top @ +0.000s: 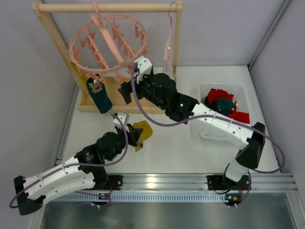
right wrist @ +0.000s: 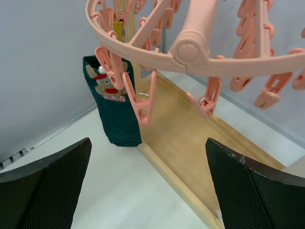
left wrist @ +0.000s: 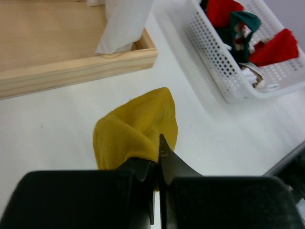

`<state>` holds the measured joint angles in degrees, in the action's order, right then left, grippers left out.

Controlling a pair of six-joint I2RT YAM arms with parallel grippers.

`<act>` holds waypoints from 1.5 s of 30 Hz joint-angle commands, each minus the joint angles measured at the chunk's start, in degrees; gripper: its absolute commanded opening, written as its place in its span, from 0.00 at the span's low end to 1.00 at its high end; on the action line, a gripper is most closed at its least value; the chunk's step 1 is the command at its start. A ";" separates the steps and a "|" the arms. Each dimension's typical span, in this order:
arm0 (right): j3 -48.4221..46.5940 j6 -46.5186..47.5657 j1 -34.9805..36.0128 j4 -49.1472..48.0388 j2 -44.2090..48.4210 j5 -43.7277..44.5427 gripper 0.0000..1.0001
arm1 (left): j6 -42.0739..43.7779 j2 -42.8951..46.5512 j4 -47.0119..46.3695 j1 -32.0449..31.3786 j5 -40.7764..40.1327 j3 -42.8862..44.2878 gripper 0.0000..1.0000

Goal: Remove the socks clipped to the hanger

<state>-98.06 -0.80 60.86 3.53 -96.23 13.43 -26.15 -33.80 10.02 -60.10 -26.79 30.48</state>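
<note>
The round pink hanger [top: 108, 45] hangs from the wooden rack, and its ring [right wrist: 190, 52] fills the top of the right wrist view. A dark teal sock [top: 99, 95] with a red-and-white figure hangs from a clip on its left side [right wrist: 116, 114]. My right gripper [top: 126, 92] is below the ring's front edge, open wide [right wrist: 147, 143], with nothing between its fingers and the teal sock to its left. My left gripper [top: 134, 136] is well above the table, shut on a mustard yellow sock [left wrist: 136, 129] that hangs in the air.
A white basket [top: 240, 90] at the right holds red and teal socks [top: 221, 101]; its wall [left wrist: 224, 90] is well to the right of the left gripper. The wooden rack frame [top: 109, 7] and its base [left wrist: 71, 71] stand behind. A slim pink hanger [top: 169, 47] carries white cloth [left wrist: 124, 24].
</note>
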 commanded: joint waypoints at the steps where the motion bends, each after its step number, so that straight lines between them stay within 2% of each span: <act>1: 3.13 -2.01 0.22 -1.70 8.50 -2.36 0.99 | 2.50 1.63 -0.62 -0.20 9.02 4.06 0.00; 4: 9.80 -2.28 0.58 1.47 15.78 -0.52 0.99 | 3.73 0.67 -0.79 -0.28 14.46 6.33 0.00; 7: 18.85 -2.72 0.57 3.67 24.92 5.27 0.99 | 4.27 -2.66 -1.49 -0.20 18.94 8.88 0.00; 11: 26.77 -4.30 0.57 11.39 37.65 18.51 0.99 | 3.22 -8.20 -7.97 -0.20 24.14 11.53 0.00; 15: 32.22 -8.60 0.49 24.28 46.90 33.03 0.99 | 2.60 -18.47 -11.51 -0.28 26.52 18.01 0.00; 17: 33.28 -12.99 0.40 29.49 51.89 41.10 0.99 | 2.86 -27.08 -11.52 -0.29 29.77 24.08 0.00; 20: 33.20 -19.58 0.40 39.16 57.96 48.50 0.99 | 2.69 -36.84 -11.43 -0.29 30.13 31.71 0.00; 22: 32.94 -23.54 0.40 44.43 61.05 50.81 1.00 | 2.16 -43.67 -11.52 -0.29 30.12 35.59 0.00; 27: 32.76 -23.03 0.40 45.86 69.50 51.08 0.99 | 1.81 -57.85 -11.43 -0.29 33.72 50.86 0.00; 33: 30.47 -22.15 0.40 48.24 71.26 52.05 0.99 | 2.60 -75.05 -11.34 -0.29 34.08 65.65 0.00; 40: 31.52 -21.79 0.40 48.15 71.35 50.29 0.99 | 2.33 -88.35 -11.34 -0.20 34.95 80.06 0.00; 41: 31.70 -21.79 0.40 48.06 71.44 50.12 0.99 | 2.16 -89.67 -11.25 -0.11 35.22 80.96 0.01; 42: 31.79 -21.88 0.49 47.97 71.44 50.03 0.99 | 1.81 -91.77 -11.25 0.06 35.31 81.49 0.20; 45: 32.23 -21.79 0.40 47.71 71.79 48.97 0.99 | 1.45 -92.93 -10.29 0.33 33.74 81.32 0.39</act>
<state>-65.67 -22.74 61.12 49.74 -25.06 63.22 -24.32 -125.86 1.13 -60.03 7.14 109.69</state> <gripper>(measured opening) 0.993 0.359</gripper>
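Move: The left hand holds the yellow sock. The basket it is bound for has its middle about 43 cm to its right, 18 cm ahead and 16 cm below; a white hanging cloth is some 22 cm ahead and 13 cm right, at hand height. From the empty right hand, the green sock still clipped up is roughly 14 cm left, 6 cm ahead, 9 cm lower; the pink hanger's middle is around 14 cm ahead, 7 cm left, 4 cm higher. Keeping its pinch on the yellow sock, the left hand first draws back and up a few centimetres, then sweeps nearly 40 cm right and about 10 cm forward to the basket's near-left part, turning some 35 degrees clockwise, sinks about 5 cm and begins opening its fingers. The right hand, wide open, retreats from the hanger some 45 cm right and 12 cm back, turning clockwise, then waits on the basket's near side. ##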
